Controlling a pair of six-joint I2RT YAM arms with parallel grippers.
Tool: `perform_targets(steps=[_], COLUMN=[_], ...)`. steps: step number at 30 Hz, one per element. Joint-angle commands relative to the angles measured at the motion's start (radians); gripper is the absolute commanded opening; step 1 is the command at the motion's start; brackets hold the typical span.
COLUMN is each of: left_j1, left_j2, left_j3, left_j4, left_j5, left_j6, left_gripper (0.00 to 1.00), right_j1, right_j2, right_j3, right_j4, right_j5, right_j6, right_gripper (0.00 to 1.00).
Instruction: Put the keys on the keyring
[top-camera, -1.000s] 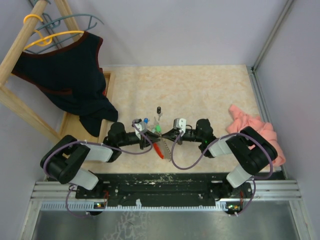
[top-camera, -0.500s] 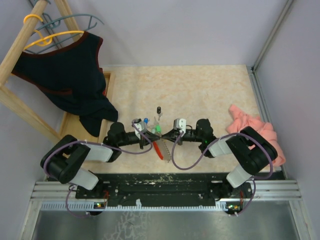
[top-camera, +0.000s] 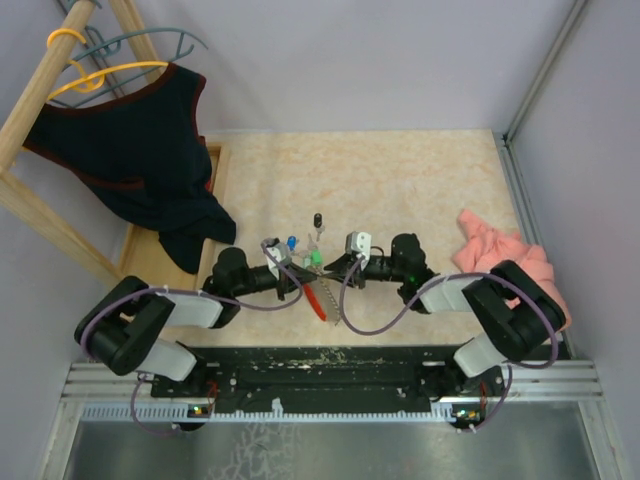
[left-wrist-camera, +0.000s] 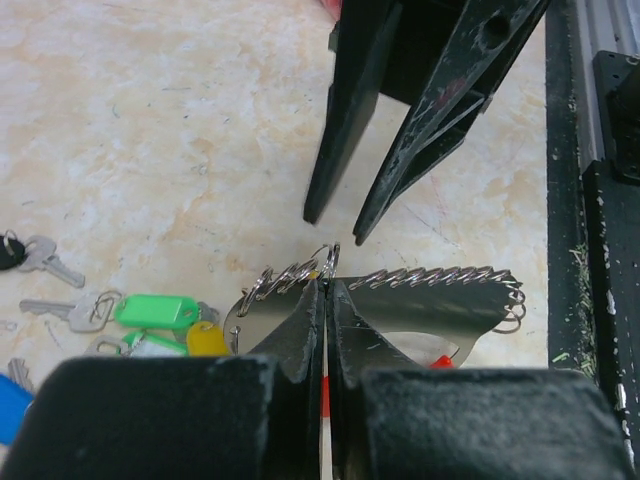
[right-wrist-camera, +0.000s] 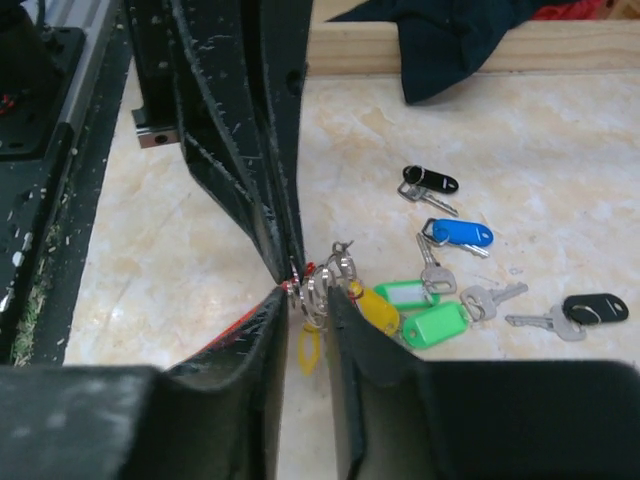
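The keyring (left-wrist-camera: 430, 300), a grey toothed strip strung with small wire rings plus a red band (top-camera: 318, 300), lies low between both arms. My left gripper (left-wrist-camera: 327, 283) is shut on the strip's top edge. My right gripper (right-wrist-camera: 308, 292) faces it with its jaws a little apart, and a bunch of wire rings and a yellow loop (right-wrist-camera: 308, 350) sit in the gap. Keys lie beside it on the table: yellow (right-wrist-camera: 375, 308), green (right-wrist-camera: 435, 325), blue (right-wrist-camera: 462, 233) and black (right-wrist-camera: 430, 180) tags. In the top view the grippers meet near the green keys (top-camera: 315, 258).
A dark garment (top-camera: 130, 150) hangs on a wooden rack with hangers at the back left, its hem reaching the table. A pink cloth (top-camera: 505, 265) lies at the right edge. A metal rail (top-camera: 330, 370) runs along the near edge behind the arm bases.
My left gripper has closed onto the keyring strip. My right gripper's jaws have parted slightly. Both grippers have stayed almost in place.
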Motion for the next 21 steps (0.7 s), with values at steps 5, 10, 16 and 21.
perform_targets(steps=[5, 10, 16, 21], left_j1=[0.014, 0.023, 0.025, 0.025], left_j2=[-0.12, -0.218, -0.35, -0.449], left_j3=[-0.058, -0.098, -0.19, -0.233], left_j4=[-0.072, -0.154, -0.121, -0.144], left_j5=[-0.158, -0.276, -0.369, -0.452], left_j6=[-0.059, -0.093, -0.13, -0.121], left_gripper=[0.0, 0.0, 0.0, 0.0], right_j1=[0.0, 0.0, 0.032, 0.077], right_j2=[-0.102, -0.107, 0.001, 0.116], right_j3=[0.155, 0.189, 0.31, 0.406], right_j4=[-0.376, -0.448, -0.616, -0.617], right_j5=[0.15, 0.354, 0.504, 0.592], right_j6=[-0.033, 0.001, -0.02, 0.024], right_gripper=[0.39, 0.46, 0.46, 0.47])
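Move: The green-tagged key lies some 8 cm ahead of the right hand, 2 cm to its left and about 10 cm below. The yellow tag is about 5 cm ahead and 3 cm left, the blue tag 12 cm ahead and 9 cm left, all on the table. The keyring, still pinched by the left hand, hangs about 4 cm back of the right hand, level sideways and some 3 cm below. From the left hand, the green tag is roughly 8 cm ahead, straight in line. The keyring stays pinched in the shut left fingers and is drawn about 6 cm to the left, swinging some 20 degrees counter-clockwise. The right hand, already parting its fingers, opens to about half and leaves the coil, going forward about 9 cm, first slightly up, then down towards the green-tagged key, turning clockwise and tipping its fingertips down. ##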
